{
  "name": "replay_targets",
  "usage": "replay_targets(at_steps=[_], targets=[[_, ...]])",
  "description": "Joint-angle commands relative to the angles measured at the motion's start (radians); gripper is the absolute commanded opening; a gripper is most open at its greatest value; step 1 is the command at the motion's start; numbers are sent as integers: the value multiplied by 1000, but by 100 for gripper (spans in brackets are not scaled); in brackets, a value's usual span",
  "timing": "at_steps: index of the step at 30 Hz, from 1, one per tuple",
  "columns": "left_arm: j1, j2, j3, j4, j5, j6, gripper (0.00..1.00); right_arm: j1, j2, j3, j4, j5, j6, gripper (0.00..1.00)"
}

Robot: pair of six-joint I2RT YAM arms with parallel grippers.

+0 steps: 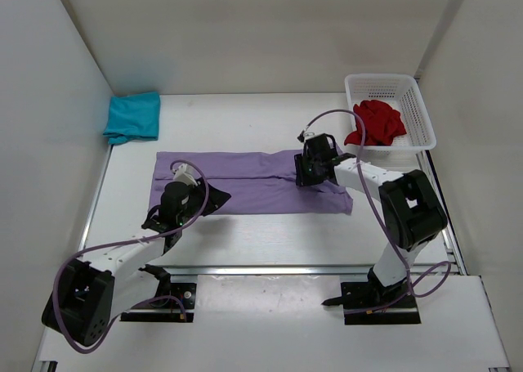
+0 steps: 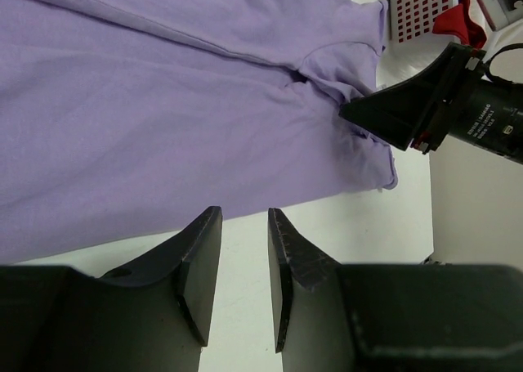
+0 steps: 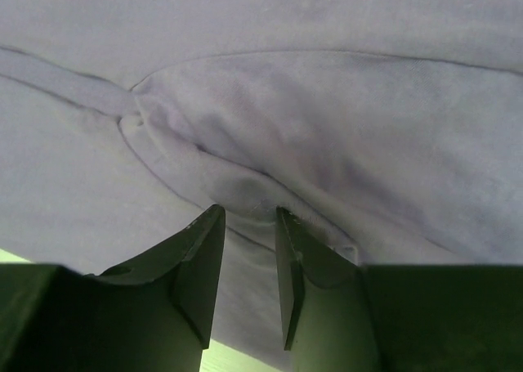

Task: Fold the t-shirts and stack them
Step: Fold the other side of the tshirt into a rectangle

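Note:
The lavender t-shirt lies flat across the middle of the table, folded lengthwise into a long band. My right gripper rests on its right part, jaws open, with a raised wrinkle of the cloth at the fingertips and nothing pinched. My left gripper hovers at the shirt's near edge, jaws open over bare table, holding nothing. The teal t-shirt sits folded at the back left. The red t-shirt lies crumpled in the basket.
A white mesh basket stands at the back right against the wall. White walls close in the table on the left, back and right. The right arm's black fingers show in the left wrist view over the shirt's right end.

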Motion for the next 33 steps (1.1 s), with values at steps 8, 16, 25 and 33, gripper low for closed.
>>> replay_targets(at_steps=[8,16,25,33], targets=[[8,-15,-17,36,15,3,39,-12,64,89,-3,55,6,16],[9,-22,-9,36,29,-8,39,14,-10,115,-151,14,26,0],[9,-35,-3,27,27,-16,39,65,61,335,-492,-72,-35,0],[38,-99,-18,4,50,-26,40,134,188,481,-650,-137,-112,1]])
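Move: The loose edge of the purple t-shirt's folded flap is almost under the right fingertips, about 1 cm ahead and 1 cm below. The shirt's near edge lies some 8 cm back from that hand and its right end about 13 cm to the right and 2 cm back; the white basket stands roughly 18 cm ahead and 24 cm right. From the left hand, the flap edge is about 19 cm right, 6 cm ahead and 6 cm below. The right hand eases about 1 cm forward and down onto the purple flap's loose edge while its half-open fingers close fully and pinch the cloth. Keeping that grip, it then draws the edge up, left and back towards the robot, about 5 cm up, 5 cm left and 4 cm back, with the wrist turning some 10 degrees counter-clockwise and the fingers tipping a little further downwards. ##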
